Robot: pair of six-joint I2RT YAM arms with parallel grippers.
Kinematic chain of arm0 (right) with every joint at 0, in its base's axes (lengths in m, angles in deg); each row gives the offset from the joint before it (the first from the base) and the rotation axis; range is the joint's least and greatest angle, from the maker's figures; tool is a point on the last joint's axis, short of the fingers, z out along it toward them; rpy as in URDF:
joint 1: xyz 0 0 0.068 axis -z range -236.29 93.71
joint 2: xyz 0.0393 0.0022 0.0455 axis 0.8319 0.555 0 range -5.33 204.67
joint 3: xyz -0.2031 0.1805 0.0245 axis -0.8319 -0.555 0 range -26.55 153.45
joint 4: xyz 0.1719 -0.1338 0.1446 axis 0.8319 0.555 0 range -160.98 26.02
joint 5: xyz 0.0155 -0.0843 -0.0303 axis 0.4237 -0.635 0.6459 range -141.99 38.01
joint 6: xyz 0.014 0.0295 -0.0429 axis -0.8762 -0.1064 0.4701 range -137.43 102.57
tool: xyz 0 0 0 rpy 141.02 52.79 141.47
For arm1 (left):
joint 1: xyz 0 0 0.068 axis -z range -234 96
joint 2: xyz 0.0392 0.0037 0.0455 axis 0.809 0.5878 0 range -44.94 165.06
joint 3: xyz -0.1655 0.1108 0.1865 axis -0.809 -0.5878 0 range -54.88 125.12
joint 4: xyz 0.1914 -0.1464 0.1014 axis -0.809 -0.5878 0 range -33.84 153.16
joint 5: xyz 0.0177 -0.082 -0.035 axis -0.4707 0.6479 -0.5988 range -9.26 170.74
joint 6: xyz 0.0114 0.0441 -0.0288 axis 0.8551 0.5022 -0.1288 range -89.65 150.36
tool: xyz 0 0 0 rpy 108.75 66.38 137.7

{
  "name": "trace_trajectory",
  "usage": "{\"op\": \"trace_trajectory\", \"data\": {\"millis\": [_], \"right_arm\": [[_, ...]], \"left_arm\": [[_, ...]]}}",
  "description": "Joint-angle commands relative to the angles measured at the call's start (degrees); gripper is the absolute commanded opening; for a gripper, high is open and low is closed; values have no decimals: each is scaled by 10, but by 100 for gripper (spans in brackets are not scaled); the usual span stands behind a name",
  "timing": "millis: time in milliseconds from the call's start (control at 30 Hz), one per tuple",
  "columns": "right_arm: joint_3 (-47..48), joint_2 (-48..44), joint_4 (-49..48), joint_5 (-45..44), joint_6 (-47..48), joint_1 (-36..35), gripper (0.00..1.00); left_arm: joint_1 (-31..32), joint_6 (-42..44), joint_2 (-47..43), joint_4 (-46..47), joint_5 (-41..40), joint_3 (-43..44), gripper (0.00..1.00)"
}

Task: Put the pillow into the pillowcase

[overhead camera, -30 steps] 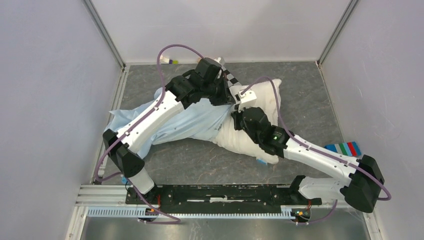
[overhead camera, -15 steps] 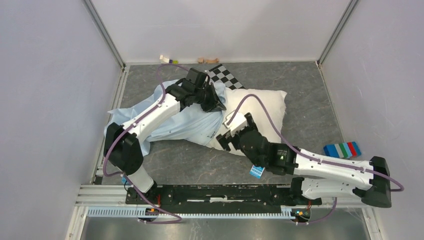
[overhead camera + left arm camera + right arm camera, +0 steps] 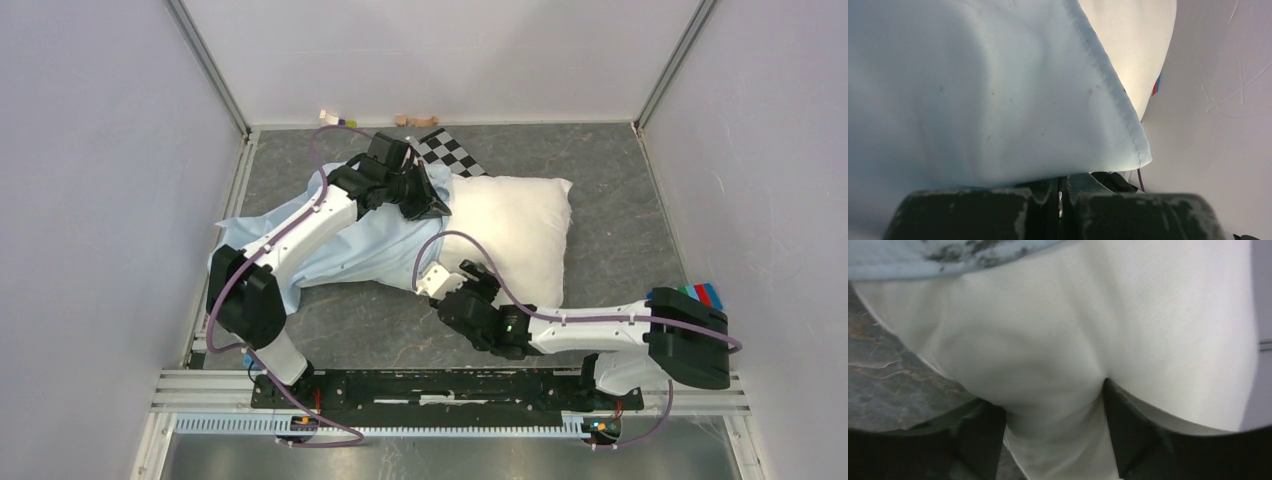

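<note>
The cream-white pillow (image 3: 515, 230) lies right of centre on the table, its left end tucked into the light-blue pillowcase (image 3: 365, 245). My left gripper (image 3: 432, 203) is at the pillowcase's mouth on top of the pillow. In the left wrist view the gripper (image 3: 1060, 187) is shut on the pillowcase (image 3: 973, 90) near its stitched hem, with the pillow (image 3: 1133, 40) beyond. My right gripper (image 3: 465, 280) is at the pillow's near-left corner. In the right wrist view it (image 3: 1055, 440) is open, fingers wide apart, and a bulge of pillow (image 3: 1098, 315) sits between them.
A black-and-white checkerboard panel (image 3: 450, 152) lies behind the pillow. A striped coloured block (image 3: 697, 293) peeks out behind the right arm's elbow. Small objects (image 3: 337, 119) sit by the back wall. Enclosure walls close in on three sides. Grey table (image 3: 888, 385) shows beside the pillow.
My right gripper opened, left the top of the pillow and drew back to its near-left corner. The left arm shifted slightly left with the pillowcase, uncovering the checkerboard.
</note>
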State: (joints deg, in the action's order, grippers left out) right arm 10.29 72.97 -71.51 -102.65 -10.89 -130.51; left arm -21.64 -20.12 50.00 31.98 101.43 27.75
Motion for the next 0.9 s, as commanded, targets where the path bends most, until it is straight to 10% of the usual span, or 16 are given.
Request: {"op": "trace_trajectory", "data": {"millis": [0, 100, 300, 533, 867], "right_arm": [[74, -16, -44, -27, 13, 33, 49], [153, -32, 3, 8, -5, 33, 0], [290, -50, 109, 114, -64, 63, 0], [369, -45, 167, 288, -173, 174, 0], [458, -6, 190, 399, -214, 233, 0]], "left_arm": [[-5, 19, -23, 21, 5, 31, 2], [-4, 34, -31, 6, -1, 51, 2], [20, 91, -45, -61, -60, 138, 19], [51, 163, -116, -157, -212, 223, 86], [130, 137, -310, -204, -422, -62, 87]]}}
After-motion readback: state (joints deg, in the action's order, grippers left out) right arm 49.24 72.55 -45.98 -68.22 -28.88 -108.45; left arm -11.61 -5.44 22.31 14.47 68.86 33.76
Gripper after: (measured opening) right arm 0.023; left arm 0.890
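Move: The right hand's open fingers already straddle the pillow's near-left part; the pillow's exposed middle lies about 7 cm ahead, 6 cm right and 4 cm below. The pillowcase mouth is some 9 cm ahead and 7 cm left of that hand, at about its height. The left hand still pinches the mouth's far side; from it the pillow's middle is about 6 cm back, 13 cm right and 14 cm down. Right pinches the pillow, lifting about 17 cm; left rises, releases the pillowcase, then swings left and back. ##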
